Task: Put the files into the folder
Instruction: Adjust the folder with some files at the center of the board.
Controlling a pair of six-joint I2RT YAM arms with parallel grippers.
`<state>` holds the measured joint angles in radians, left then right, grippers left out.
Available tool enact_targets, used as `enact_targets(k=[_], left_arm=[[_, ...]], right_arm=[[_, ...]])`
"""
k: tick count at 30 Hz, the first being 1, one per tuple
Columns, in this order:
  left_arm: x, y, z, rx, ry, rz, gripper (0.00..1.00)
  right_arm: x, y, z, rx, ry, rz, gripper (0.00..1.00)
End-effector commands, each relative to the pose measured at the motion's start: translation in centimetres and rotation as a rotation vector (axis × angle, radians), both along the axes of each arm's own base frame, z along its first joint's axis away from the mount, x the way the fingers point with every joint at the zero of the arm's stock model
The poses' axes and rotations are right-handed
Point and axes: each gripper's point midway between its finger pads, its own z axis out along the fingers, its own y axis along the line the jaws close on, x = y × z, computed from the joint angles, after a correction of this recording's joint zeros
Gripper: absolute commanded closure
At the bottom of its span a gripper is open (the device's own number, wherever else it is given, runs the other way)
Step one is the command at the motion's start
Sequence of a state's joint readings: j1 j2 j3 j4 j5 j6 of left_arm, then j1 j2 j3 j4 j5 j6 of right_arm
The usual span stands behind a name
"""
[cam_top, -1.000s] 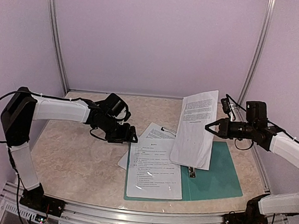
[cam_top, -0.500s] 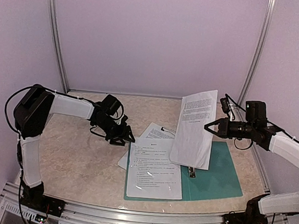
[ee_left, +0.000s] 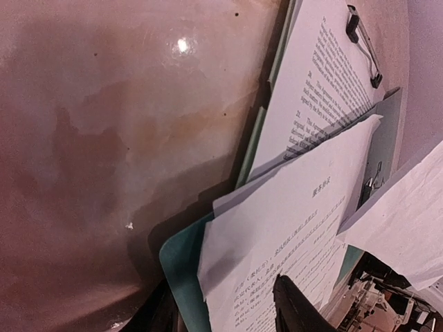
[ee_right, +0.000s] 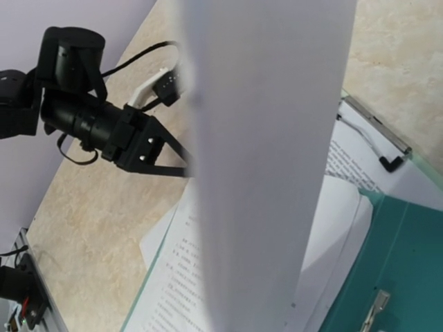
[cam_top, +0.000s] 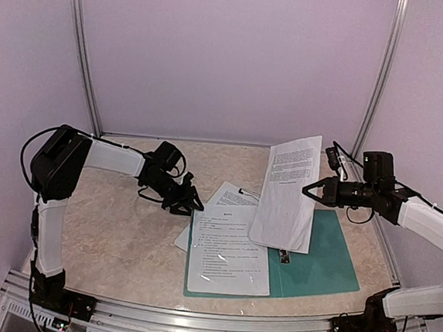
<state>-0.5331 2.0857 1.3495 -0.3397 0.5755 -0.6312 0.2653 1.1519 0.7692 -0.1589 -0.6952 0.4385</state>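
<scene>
The dark teal folder lies open on the table. One printed file rests on its left half. Another file lies behind it, partly under it. My right gripper is shut on the right edge of a third file, held upright over the folder's spine; this sheet hides the fingers in the right wrist view. My left gripper is low at the folder's far left corner, jaws apart with that corner and the sheet's corner between them.
A pale green clipboard edge with a wire clip lies under the rear sheet. The folder's small metal clip sits at the spine. Purple walls close the table on three sides.
My left gripper has dropped and shifted slightly right onto the folder's far left corner, its jaws narrowing while the elbow swung inward. The right gripper and its sheet have barely moved.
</scene>
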Motion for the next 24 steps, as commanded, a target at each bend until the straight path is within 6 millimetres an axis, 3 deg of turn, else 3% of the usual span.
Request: enact_targets(k=[1, 7, 12, 20, 24], left_arm=[[-0.1, 0.3, -1.7, 0.008, 0.046, 0.023, 0.56], [-0.2, 0.5, -2.0, -0.035, 0.051, 0.039, 0.63], [0.4, 1.1, -2.2, 0.007, 0.018, 0.056, 0.77], [1.4, 1.0, -0.8, -0.005, -0.025, 0.064, 1.0], [1.6, 0.7, -0.5, -0.029, -0.022, 0.061, 1.0]], right_arm=[[-0.1, -0.3, 0.0, 0.004, -0.008, -0.005, 1.0], [-0.1, -0.3, -0.1, 0.003, -0.005, -0.006, 1.0], [-0.2, -0.3, -0.5, 0.001, 0.004, -0.005, 1.0], [-0.3, -0.4, -0.9, -0.002, 0.011, -0.007, 1.0], [-0.3, -0.4, -1.1, -0.006, 0.014, -0.008, 1.0]])
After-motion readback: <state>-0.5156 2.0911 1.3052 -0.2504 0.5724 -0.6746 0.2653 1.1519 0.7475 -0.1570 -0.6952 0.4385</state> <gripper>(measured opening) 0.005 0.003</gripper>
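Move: The far-left corner of the open folder, with files lying on it, is almost between the left fingertips, about 1 cm ahead and 1 cm below. From this hand, the middle of the files on the folder is about 12 cm back and 10 cm right; the clipboard's clip is about 8 cm ahead, 15 cm right. From the right hand, that corner is roughly 27 cm left, 5 cm ahead and 19 cm below. Easing forward and down by about 1 cm in all, the left hand brings its half-open fingers fully shut on the folder's left edge at the far corner, pinching the cover and the files' margin together. The right hand keeps its raised bundle of sheets clear of the left cover, sinking about 1 cm. ##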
